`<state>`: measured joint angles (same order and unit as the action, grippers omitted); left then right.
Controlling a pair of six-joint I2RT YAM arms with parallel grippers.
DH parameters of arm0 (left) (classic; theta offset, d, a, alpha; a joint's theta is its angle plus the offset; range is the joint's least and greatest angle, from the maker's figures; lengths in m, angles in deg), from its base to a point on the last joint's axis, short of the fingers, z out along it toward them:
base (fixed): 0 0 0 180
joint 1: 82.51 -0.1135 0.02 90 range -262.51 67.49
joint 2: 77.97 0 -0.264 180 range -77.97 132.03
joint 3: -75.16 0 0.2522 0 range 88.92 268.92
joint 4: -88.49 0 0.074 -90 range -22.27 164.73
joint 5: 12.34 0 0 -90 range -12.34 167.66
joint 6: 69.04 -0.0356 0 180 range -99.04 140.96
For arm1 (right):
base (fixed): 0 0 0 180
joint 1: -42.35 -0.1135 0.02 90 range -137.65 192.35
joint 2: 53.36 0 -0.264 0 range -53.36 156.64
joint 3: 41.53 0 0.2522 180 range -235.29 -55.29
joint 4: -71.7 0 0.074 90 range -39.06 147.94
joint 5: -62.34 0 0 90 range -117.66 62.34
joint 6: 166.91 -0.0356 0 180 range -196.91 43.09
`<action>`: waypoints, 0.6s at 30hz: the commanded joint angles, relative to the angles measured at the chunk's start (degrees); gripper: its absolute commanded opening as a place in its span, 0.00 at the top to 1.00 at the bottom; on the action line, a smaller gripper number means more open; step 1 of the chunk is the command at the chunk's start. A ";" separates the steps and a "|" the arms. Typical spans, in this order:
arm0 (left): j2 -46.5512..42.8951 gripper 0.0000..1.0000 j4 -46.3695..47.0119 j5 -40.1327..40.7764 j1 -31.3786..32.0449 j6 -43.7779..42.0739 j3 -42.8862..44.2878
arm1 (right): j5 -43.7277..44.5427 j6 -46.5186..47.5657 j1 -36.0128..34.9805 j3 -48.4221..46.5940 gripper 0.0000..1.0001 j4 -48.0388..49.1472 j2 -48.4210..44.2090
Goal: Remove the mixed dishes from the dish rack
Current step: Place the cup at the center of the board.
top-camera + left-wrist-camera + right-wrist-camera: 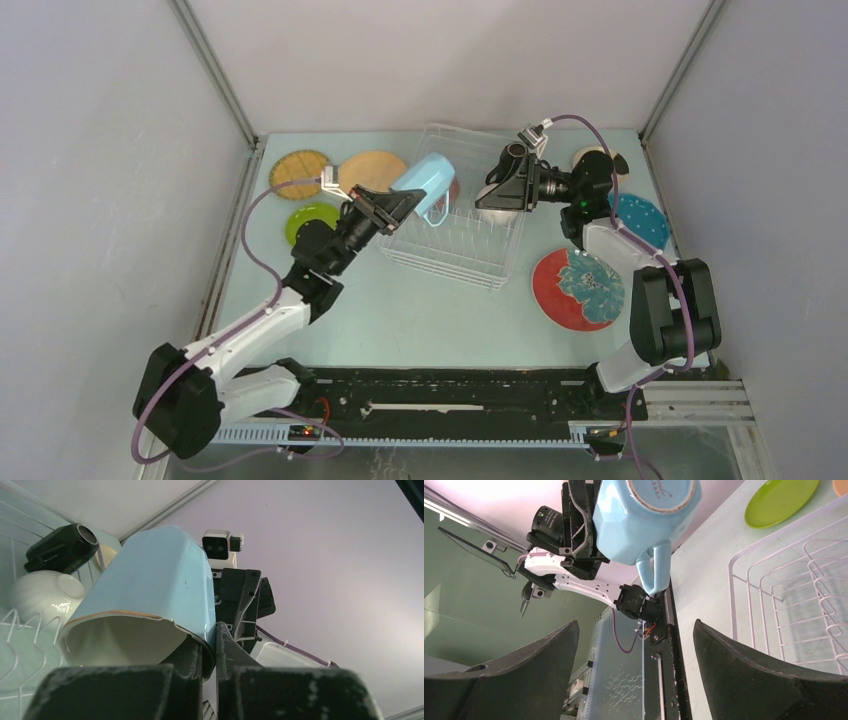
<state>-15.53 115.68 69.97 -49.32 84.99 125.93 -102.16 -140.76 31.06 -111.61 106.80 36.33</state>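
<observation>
My left gripper (216, 640) is shut on the rim wall of the light-blue cup (150, 580), one finger inside and one outside. It holds the cup (425, 183) tilted above the left part of the white wire dish rack (455, 245). In the right wrist view the cup (644, 515) shows its base and handle. My right gripper (635, 630) is open and holds nothing; it hovers over the rack's right side (497, 192), facing the cup. A white bowl (42, 597) and a black mug (60, 547) sit in the rack.
On the table left of the rack lie a yellow woven plate (299, 174), an orange plate (372, 170) and a lime green plate (311, 222). A red floral plate (577, 288) and a blue dotted plate (640, 218) lie to the right. Side walls enclose the table.
</observation>
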 commanded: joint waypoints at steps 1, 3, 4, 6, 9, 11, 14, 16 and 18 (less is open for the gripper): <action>-6.35 1.00 2.29 0.84 -1.67 -3.56 -0.71 | -0.34 1.53 -0.14 -1.23 0.07 0.67 -1.25; -8.45 1.00 -0.06 1.43 -2.61 -4.68 -1.41 | -0.34 1.58 -0.14 -1.20 0.07 0.62 -1.19; -9.44 1.00 -1.55 1.89 -3.06 -5.20 -1.75 | -0.31 1.62 -0.15 -1.23 0.07 0.58 -1.14; -11.68 1.00 -5.09 2.98 -4.09 -6.50 -2.09 | -0.32 1.71 -0.14 -1.20 0.07 0.43 -1.14; -14.84 1.00 -12.44 5.42 -5.44 -8.99 -1.77 | -0.23 1.84 -0.14 -1.24 0.07 0.29 -1.09; -16.80 1.00 -17.65 7.14 -6.26 -11.46 -1.20 | -0.28 1.91 -0.14 -1.23 0.07 0.12 -1.01; -19.41 1.00 -24.50 9.85 -7.75 -15.00 -0.55 | -0.24 2.13 -0.05 -1.25 0.07 -0.08 -0.93; -20.58 1.00 -28.71 11.17 -9.24 -17.60 -0.37 | -0.14 2.20 -0.05 -1.25 0.07 -0.22 -0.85; -21.46 1.00 -32.25 12.54 -10.85 -19.67 -0.30 | -0.19 2.37 -0.04 -1.21 0.07 -0.33 -0.79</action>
<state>-33.85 87.42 77.67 -57.56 72.38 122.98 -102.18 -140.02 31.06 -111.61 105.70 36.33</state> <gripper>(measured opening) 0.071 0.927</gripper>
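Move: The left gripper, holding the light-blue cup by its rim, is bound for open board left of the dish rack, roughly 17 cm to its left, level with it fore and aft and 30 cm below. The green plate lies some 24 cm left and 12 cm ahead, the tan plate 11 cm left and 24 cm ahead, the rack's middle 11 cm right and 14 cm ahead. From the right gripper that spot is about 32 cm left, level, 26 cm down. Carry the cup about 9 cm left in the left gripper, away from the open right gripper and past the rack's near-left corner, picking up speed. Let it start sinking shortly after setting off, some 4–5 cm in all. Meanwhile swing the fingers about 20 degrees counter-clockwise, to point more forward, roll the hand's left side up, and keep the rim pinched. ##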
